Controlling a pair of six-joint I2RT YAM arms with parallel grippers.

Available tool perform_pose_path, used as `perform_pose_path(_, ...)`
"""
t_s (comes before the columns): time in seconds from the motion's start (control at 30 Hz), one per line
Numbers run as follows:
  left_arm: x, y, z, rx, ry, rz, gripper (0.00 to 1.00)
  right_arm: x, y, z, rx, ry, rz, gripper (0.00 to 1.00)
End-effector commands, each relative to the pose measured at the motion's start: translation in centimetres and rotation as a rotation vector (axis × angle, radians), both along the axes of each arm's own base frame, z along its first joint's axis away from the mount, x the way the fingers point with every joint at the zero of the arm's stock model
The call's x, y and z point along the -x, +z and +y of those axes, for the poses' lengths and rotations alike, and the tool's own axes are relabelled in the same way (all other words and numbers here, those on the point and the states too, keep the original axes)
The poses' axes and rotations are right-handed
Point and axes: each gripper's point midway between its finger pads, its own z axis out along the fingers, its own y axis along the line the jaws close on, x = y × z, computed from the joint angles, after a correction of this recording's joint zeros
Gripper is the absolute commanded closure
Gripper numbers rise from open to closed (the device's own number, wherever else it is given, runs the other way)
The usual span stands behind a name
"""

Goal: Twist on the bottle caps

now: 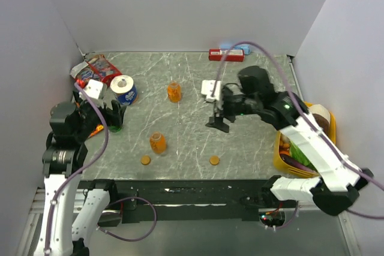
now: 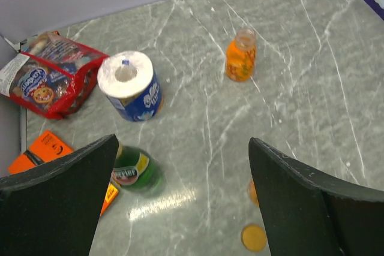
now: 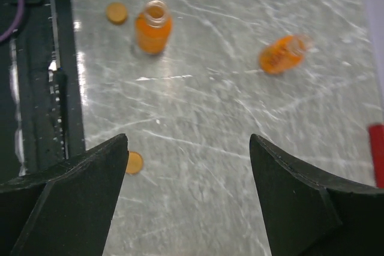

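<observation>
Two small orange bottles stand upright with open necks: one (image 1: 174, 92) mid-table, one (image 1: 158, 142) nearer the front. Two flat orange bottle caps lie near the front edge, one (image 1: 145, 160) by the nearer bottle, the other (image 1: 214, 160) further right. My left gripper (image 1: 111, 116) hovers open at the left, beside the green bottle; its wrist view shows the far bottle (image 2: 240, 55) and a cap (image 2: 254, 237) by its right finger. My right gripper (image 1: 219, 119) hangs open over mid-table, holding nothing; its view shows both bottles (image 3: 153, 27) (image 3: 282, 54) and both caps (image 3: 117, 12) (image 3: 134, 162).
A dark green glass bottle (image 2: 137, 171), a toilet-paper roll (image 1: 123, 90), a red snack bag (image 1: 96, 69) and an orange packet (image 2: 42, 151) crowd the left side. A blue box (image 1: 210, 88) and a red box (image 1: 226, 55) lie at the back. A yellow basket (image 1: 278, 148) stands right.
</observation>
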Motion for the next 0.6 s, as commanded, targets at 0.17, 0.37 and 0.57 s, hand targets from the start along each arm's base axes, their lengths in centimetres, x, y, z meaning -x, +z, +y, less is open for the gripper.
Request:
perform_pose_path(0.17, 3.3, -1.8, 2.1, -0.052, 0.070, 0.000, 0.04, 1.4, -2.5, 9.9, 0.035, 0.237, 0.052, 0.13)
perform_pose_path(0.37, 3.5, 0.6, 3.2, 0.004, 0.141, -0.061, 0.04, -2.2, -6.3, 16.0, 0.028, 0.139, 0.190, 0.14)
perform_pose_path(0.57, 4.1, 1.9, 2.1, 0.054, 0.090, -0.082, 0.04, -3.1, -10.3, 19.4, 0.074, 0.148, 0.259, 0.17)
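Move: The near orange bottle, standing open, lies about 19 cm to the left of the right gripper, 2 cm ahead and some 26 cm below it. A loose cap lies about 5 cm left of that bottle and 5 cm nearer the base; the other cap is almost under the gripper, 3 cm back and 1 cm right. The far orange bottle stands 21 cm ahead and 14 cm left. From the left gripper the near bottle lies about 14 cm right, 2 cm back and 26 cm down. Sweep the open right gripper about 17 cm left while lowering it some 12 cm, towards the near orange bottle; tip its fingers roughly 10 degrees further down and touch nothing yet. Meanwhile draw the open left gripper back about 3 cm, then shift it about as far left, away from that bottle. ##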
